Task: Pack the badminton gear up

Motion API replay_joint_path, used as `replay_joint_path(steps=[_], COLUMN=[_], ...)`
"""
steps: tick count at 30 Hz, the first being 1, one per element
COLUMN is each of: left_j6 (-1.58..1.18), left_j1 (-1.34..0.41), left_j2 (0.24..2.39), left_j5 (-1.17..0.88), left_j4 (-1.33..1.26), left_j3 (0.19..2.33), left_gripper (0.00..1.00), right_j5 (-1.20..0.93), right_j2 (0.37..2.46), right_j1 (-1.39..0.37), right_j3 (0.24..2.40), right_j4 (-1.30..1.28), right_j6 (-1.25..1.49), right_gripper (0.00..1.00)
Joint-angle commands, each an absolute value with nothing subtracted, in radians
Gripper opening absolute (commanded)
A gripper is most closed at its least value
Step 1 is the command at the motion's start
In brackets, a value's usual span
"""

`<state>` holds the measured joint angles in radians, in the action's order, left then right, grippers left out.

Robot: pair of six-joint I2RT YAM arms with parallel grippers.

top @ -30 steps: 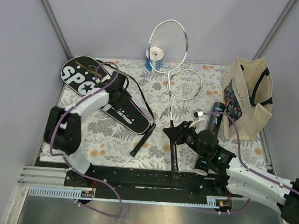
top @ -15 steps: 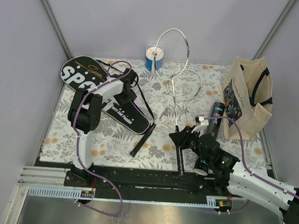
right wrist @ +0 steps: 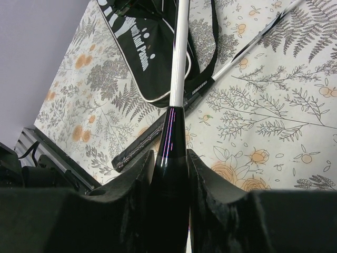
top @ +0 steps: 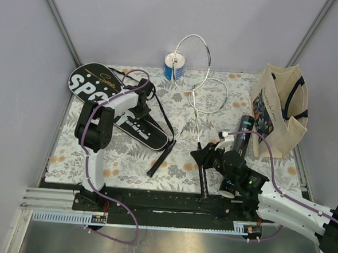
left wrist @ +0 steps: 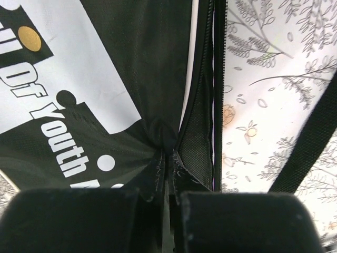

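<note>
The long black "SPORT" racket cover (top: 102, 94) lies at the left; its zip edge fills the left wrist view (left wrist: 105, 79). My left gripper (top: 140, 108) (left wrist: 167, 195) is shut, pinching a fold of the cover's fabric by the zip. My right gripper (top: 204, 156) (right wrist: 171, 163) is shut on the black handle of one racket (top: 191, 62), whose white shaft (right wrist: 180, 52) rises so the head hangs above the back of the table. The second racket (top: 211, 94) lies flat with its handle (right wrist: 142, 145) near the cover. A black tube (top: 244, 131) lies by my right arm.
A cream tote bag (top: 279, 113) stands open at the right edge. A short blue-and-white roll (top: 174, 66) stands at the back, just left of the raised racket head. The cover's black strap (left wrist: 310, 142) trails over the flowered tablecloth (top: 127, 158).
My left arm has reached down and its gripper has closed on the cover's edge. The right arm drew the held racket a little nearer and to the right.
</note>
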<state>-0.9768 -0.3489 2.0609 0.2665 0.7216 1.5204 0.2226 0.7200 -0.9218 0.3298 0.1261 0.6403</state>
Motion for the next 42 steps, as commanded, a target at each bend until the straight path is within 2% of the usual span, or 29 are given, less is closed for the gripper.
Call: replay_joint_path(steps=[1,7,16,21,32,42], left_j6=[-0.864,-0.711,-0.5,-0.476,-0.511,-0.52], left_j1=[-0.336,-0.336,-0.337,-0.337,-0.337,-0.337], left_j2=[1.967,1.801,1.499,1.318,1.226,1.187], left_j5=[0.336,0.359,0.264,0.172,0.164,0.152], left_j4=[0.752,0.707,0.6,0.534,0.558,0.549], left_j3=[1.479,1.359,1.103,0.977,0.874,0.839], left_gripper=[0.0,0.0,0.0,0.0,0.0,0.0], right_j5=[0.207,0.129,-0.165,-0.353,-0.437,-0.459], right_j2=[0.738,0.747,0.807,0.865,0.913,0.948], right_j1=[-0.919,-0.919,-0.919,-0.92,-0.92,-0.92], right_j3=[0.35,0.373,0.351,0.348,0.361,0.413], right_j4=[0.207,0.163,0.202,0.267,0.262,0.244], right_j6=[0.612,0.61,0.71,0.82,1.038,1.029], right_gripper=[0.0,0.0,0.0,0.0,0.0,0.0])
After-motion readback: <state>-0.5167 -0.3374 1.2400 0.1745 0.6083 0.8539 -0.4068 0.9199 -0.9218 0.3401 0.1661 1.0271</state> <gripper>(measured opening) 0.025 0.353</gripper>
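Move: The right hand holds the racket about 15 cm above the table. The racket bag it is meant for has its middle roughly 27 cm ahead and 38 cm to its left; the other racket's grip lies about 4 cm ahead and 18 cm left, and the dark tube 16 cm ahead and 18 cm right. The left hand, shut on the bag's edge, has the bag's middle some 11 cm left and 2 cm ahead, and the loose racket's grip 20 cm back and 12 cm right. Back towards the base, and then slightly left and up, the left hand drags the bag by the edge it still pinches, about 14 cm, turning some 25 degrees clockwise. Meanwhile the right hand keeps its hold on the racket and draws back about 10 cm and left 6 cm, turning counter-clockwise and tipping forward-down, so the racket's head swings left and down towards the bag's open edge. ##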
